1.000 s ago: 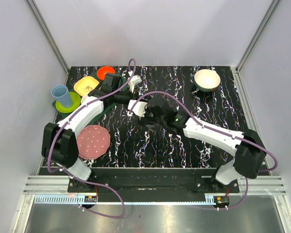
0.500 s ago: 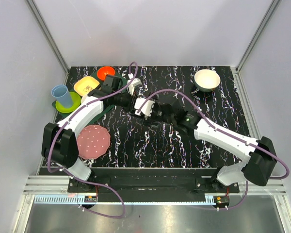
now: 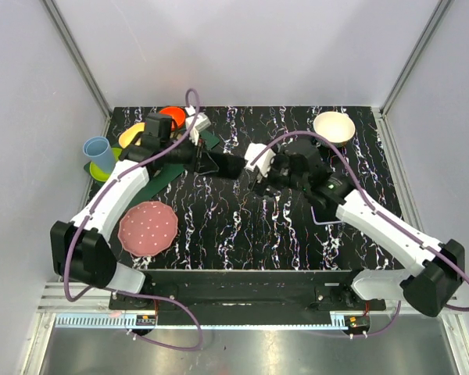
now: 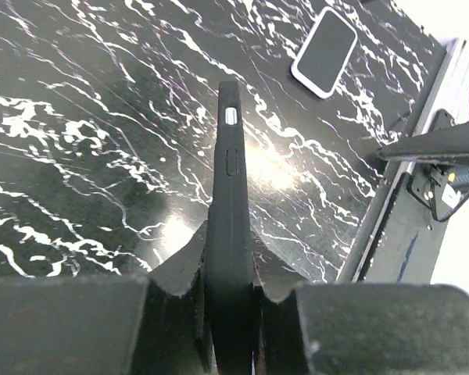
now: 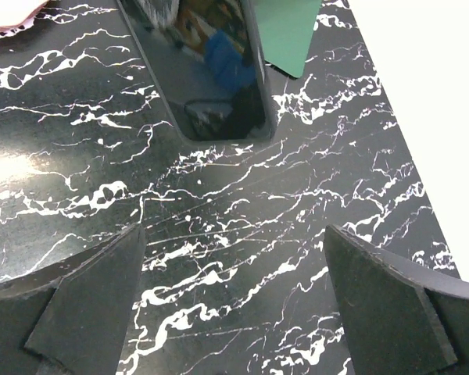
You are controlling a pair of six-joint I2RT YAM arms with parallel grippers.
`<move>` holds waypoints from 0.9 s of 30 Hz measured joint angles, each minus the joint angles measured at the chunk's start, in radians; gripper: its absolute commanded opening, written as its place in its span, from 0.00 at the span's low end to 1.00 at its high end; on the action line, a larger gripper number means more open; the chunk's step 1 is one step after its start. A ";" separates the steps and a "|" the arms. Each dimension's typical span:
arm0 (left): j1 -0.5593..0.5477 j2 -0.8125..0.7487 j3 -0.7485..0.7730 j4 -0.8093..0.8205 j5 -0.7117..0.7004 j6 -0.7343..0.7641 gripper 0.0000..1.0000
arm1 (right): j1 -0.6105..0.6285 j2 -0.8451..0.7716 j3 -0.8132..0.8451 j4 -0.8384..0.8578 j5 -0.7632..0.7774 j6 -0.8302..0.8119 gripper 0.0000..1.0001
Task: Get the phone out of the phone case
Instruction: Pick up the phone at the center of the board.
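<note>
My left gripper [image 4: 229,266] [image 3: 209,162] is shut on a black phone [image 4: 230,180] [image 3: 228,166], held edge-on above the table with its side buttons showing. I cannot tell the phone case apart from the phone on this dark slab. Its glossy screen [image 5: 211,78] faces my right gripper [image 5: 234,289] [image 3: 252,173], which stands wide open and empty just to its right, not touching it. A flat dark rectangle with a white rim [image 4: 324,51] [image 3: 322,212] lies on the table; whether it is a case I cannot tell.
A dark green board [image 3: 162,173] [image 5: 289,31] lies under the left arm. At the back left stand a blue cup [image 3: 98,151], a yellow dish [image 3: 131,137] and an orange bowl [image 3: 170,114]. There is also a pink plate [image 3: 148,226] front left and a white bowl [image 3: 334,127] back right.
My right gripper has drawn back to the right, away from the phone, still open. The left arm has swung its elbow left, keeping its grip on the phone.
</note>
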 measured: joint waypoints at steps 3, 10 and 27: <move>0.049 -0.041 -0.002 0.021 0.009 -0.017 0.00 | -0.032 -0.041 -0.015 -0.013 -0.029 0.014 1.00; 0.172 -0.111 -0.008 0.061 0.080 -0.062 0.00 | -0.112 -0.092 -0.027 -0.015 -0.106 0.053 1.00; 0.219 -0.259 -0.230 0.365 0.315 -0.233 0.00 | -0.240 -0.141 -0.027 -0.029 -0.335 0.188 1.00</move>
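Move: The phone in its black case is already pinched in my left hand, its middle about 4 cm to the right of the finger point, 1 cm ahead and 2 cm below. From my empty right hand it lies roughly 8 cm left, 1 cm ahead and about level. Some 18 cm below the hands, the pink plate is 25 cm left and 12 cm back of my left hand; the pale-rimmed slab is 26 cm right and 6 cm back of my right. Keeping its pinch on the cased phone, my left hand carries it up about 7 cm and left away from my right hand, then eases back towards the base and a little right again, its right-pointing fingertips tilting up towards level. My right hand backs off right about 4 cm and up 3 to 4, fingers still wide open and tilting some 15 degrees, touching nothing. ##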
